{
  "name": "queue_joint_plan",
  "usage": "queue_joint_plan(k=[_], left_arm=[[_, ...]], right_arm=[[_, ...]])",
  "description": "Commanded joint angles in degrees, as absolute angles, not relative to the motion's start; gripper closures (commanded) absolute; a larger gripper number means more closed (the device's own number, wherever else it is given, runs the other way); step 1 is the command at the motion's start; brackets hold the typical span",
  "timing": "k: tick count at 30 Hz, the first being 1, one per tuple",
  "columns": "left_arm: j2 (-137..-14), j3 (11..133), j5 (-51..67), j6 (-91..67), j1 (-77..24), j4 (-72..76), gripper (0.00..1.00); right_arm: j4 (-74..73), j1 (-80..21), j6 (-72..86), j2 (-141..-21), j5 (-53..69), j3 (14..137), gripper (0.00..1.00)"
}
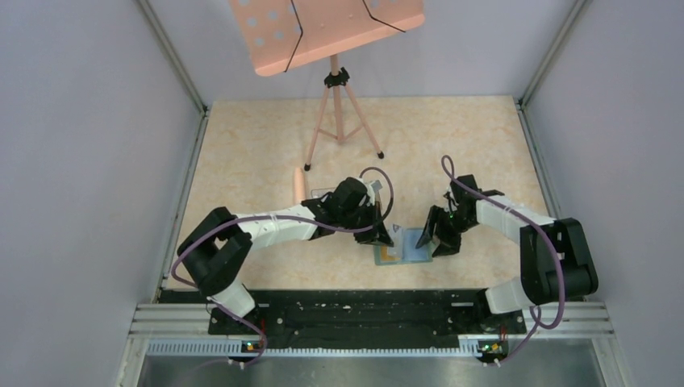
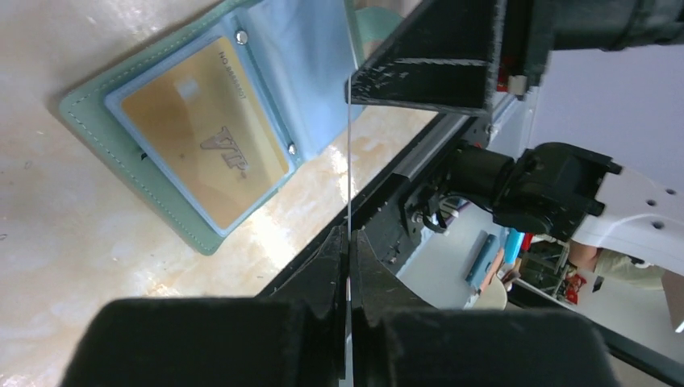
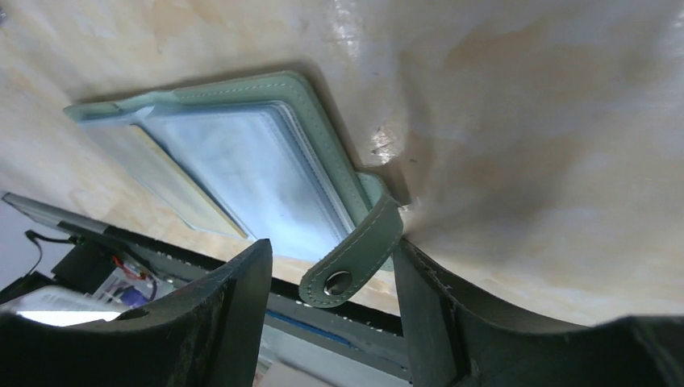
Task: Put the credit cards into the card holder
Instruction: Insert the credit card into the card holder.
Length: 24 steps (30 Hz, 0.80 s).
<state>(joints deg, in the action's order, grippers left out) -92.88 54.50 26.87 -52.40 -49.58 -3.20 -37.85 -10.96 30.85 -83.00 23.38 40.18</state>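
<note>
The sage-green card holder (image 1: 415, 248) lies open on the table between both grippers. An orange-yellow credit card (image 2: 202, 137) sits in its left clear sleeve (image 1: 388, 255). My left gripper (image 2: 348, 235) is shut on another credit card (image 2: 348, 161), seen edge-on as a thin upright line above the card holder (image 2: 89, 121). In the top view the left gripper (image 1: 381, 234) hangs over the holder's left half. My right gripper (image 3: 331, 246) is open at the holder's right edge (image 1: 434, 242). The snap strap (image 3: 355, 256) sticks up between its fingers. The right sleeves (image 3: 250, 181) look pale blue.
A pink music stand (image 1: 323, 28) on a tripod (image 1: 340, 117) stands at the back of the table. A small pink object (image 1: 298, 184) lies left of the left wrist. A black rail (image 1: 355, 310) runs along the near edge. Grey walls close both sides.
</note>
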Motion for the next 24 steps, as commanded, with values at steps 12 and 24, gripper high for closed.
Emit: queue_joint_plan(k=[12, 24], left_arm=[[-98.95, 49.75, 21.63, -57.21, -50.54, 10.02, 1.0], [-96.69, 49.54, 18.97, -56.07, -49.12, 7.45, 1.0]], right_arm=[[-30.5, -12.29, 32.86, -79.56, 29.24, 35.6, 0.45], [-33.71, -12.21, 31.18, -77.65, 22.74, 40.45, 0.42]])
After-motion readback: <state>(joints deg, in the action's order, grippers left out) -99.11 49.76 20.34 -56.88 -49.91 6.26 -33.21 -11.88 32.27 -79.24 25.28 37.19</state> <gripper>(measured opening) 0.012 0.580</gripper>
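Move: My left hand already pinches the silver card. The empty blue sleeve on the holder's right half is about 8 cm to my left hand's right, 2 cm ahead and 10 cm below. The gold card lies roughly 1 cm right and 2 cm ahead of that hand, equally low; the clear box is some 10 cm left and 12 cm ahead. My right fingers straddle the green strap; the sleeve is about 4 cm to their left, 1 cm ahead and 2 cm lower. I drop my left hand almost straight down about 5.5 cm, bringing the card's long leading edge to the empty sleeve's mouth beside the holder's middle fold, then ease forward some 1.5 cm, grip kept. Meanwhile my right hand, fingers still half open around the strap, nudges the holder about 2 cm left, tilting slightly, then comes back about 1 cm. ##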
